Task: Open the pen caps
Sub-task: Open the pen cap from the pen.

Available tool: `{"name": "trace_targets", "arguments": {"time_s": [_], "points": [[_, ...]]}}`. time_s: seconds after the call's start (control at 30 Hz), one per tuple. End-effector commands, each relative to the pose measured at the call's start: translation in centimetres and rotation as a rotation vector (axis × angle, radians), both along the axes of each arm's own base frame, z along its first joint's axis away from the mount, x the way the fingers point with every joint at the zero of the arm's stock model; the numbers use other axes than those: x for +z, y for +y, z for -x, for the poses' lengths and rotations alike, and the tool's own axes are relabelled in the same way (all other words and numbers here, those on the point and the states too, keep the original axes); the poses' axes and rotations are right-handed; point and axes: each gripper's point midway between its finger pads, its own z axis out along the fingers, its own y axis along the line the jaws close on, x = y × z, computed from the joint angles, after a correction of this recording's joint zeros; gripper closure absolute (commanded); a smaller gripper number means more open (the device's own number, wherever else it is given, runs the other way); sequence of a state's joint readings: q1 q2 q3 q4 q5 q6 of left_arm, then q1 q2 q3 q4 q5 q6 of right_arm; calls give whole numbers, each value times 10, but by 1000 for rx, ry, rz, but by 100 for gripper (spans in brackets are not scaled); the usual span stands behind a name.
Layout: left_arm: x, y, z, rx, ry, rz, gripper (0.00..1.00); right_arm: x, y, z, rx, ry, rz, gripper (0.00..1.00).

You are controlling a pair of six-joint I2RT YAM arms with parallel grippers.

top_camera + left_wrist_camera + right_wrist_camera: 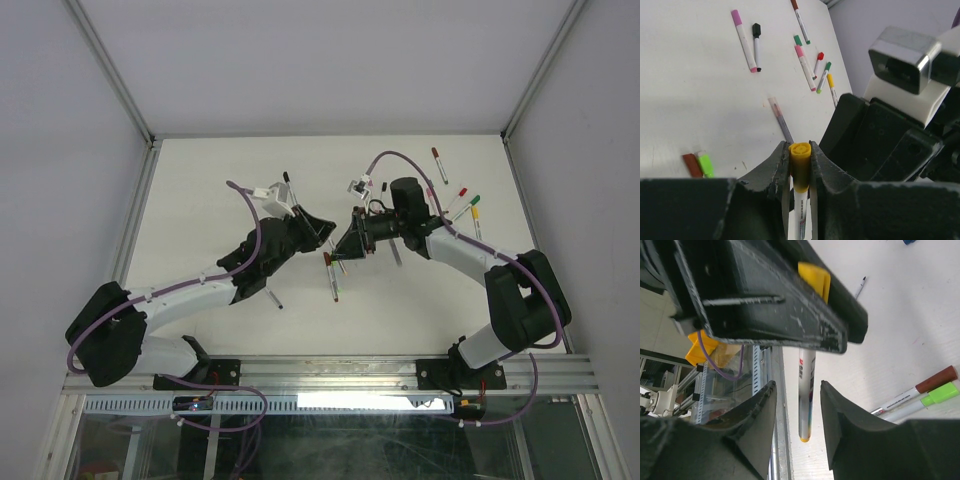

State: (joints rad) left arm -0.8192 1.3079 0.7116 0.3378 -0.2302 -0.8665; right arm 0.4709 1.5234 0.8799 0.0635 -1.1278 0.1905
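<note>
My left gripper (800, 148) is shut on the yellow pen cap (800, 167) of a white pen, held above the table. The pen's barrel (806, 390) hangs from that cap down between the fingers (760, 410) of my right gripper (797, 386). That gripper is open, and its jaws stand clear of the barrel on both sides. The yellow cap (815, 277) shows above the left gripper's black finger (765, 295). From above, the two grippers (328, 232) (348, 240) meet tip to tip at mid-table.
A brown-capped pen (937, 380) and a green-capped pen (940, 394) lie side by side just below the grippers (331, 275). Several more capped pens (805, 65) lie at the table's far right. A pink pen (744, 41), a black-capped pen (756, 45) and a bare grey barrel (781, 120) lie nearer.
</note>
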Motion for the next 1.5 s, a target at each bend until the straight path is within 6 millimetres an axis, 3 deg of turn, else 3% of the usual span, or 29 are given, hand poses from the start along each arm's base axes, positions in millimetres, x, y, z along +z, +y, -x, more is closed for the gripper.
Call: {"name": "trace_targets", "arguments": {"time_s": [0.0,0.4,0.5,0.63,0.7,0.9,1.03,1.47], "points": [[29,-10,13,-73,-115,84,100,23,3,-2,11,-10,-78,57],[44,-6,19,-86,-191,144,100,17,7,1,15,15,-72,65],[46,-5,18,-79,-200,141,100,17,8,2,21,14,-74,75],[47,-6,16,-74,-203,140,100,18,9,2,23,16,-72,100],[45,-5,16,-68,-198,139,100,19,9,1,21,15,-70,100],[43,4,17,-34,-168,157,67,16,9,-7,-26,-5,-33,100],[39,5,16,-20,-133,153,51,11,7,-14,-65,-40,3,100],[25,-4,11,-20,-74,101,53,5,9,-17,-84,-96,51,100]]}}
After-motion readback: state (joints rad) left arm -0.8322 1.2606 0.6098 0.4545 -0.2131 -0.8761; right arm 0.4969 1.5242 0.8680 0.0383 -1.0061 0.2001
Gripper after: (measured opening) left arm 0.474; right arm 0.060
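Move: The yellow-capped pen hangs from my closed left fingers by its cap, slanting back and down; its middle is about 4 cm back, 1 cm right and 2 cm below that hand. From my right hand it is some 3 cm ahead and 1 cm left, about level, its barrel between my open fingers. Some 15 cm below my right hand lie the brown-capped pen, 1 cm ahead and 1 cm left, and the green-capped pen, 2 cm ahead and straight in line. My left hand, still pinching the yellow cap, draws back a good centimetre, dipping and then rising about 2 cm, while my right hand rises 1 cm and shuts its fingers on the barrel. Then my left fingers open and free the cap, and my right hand carries the pen down about 3 cm with a small wrist roll; the open left hand stays around the cap, sinking a little at the end. ##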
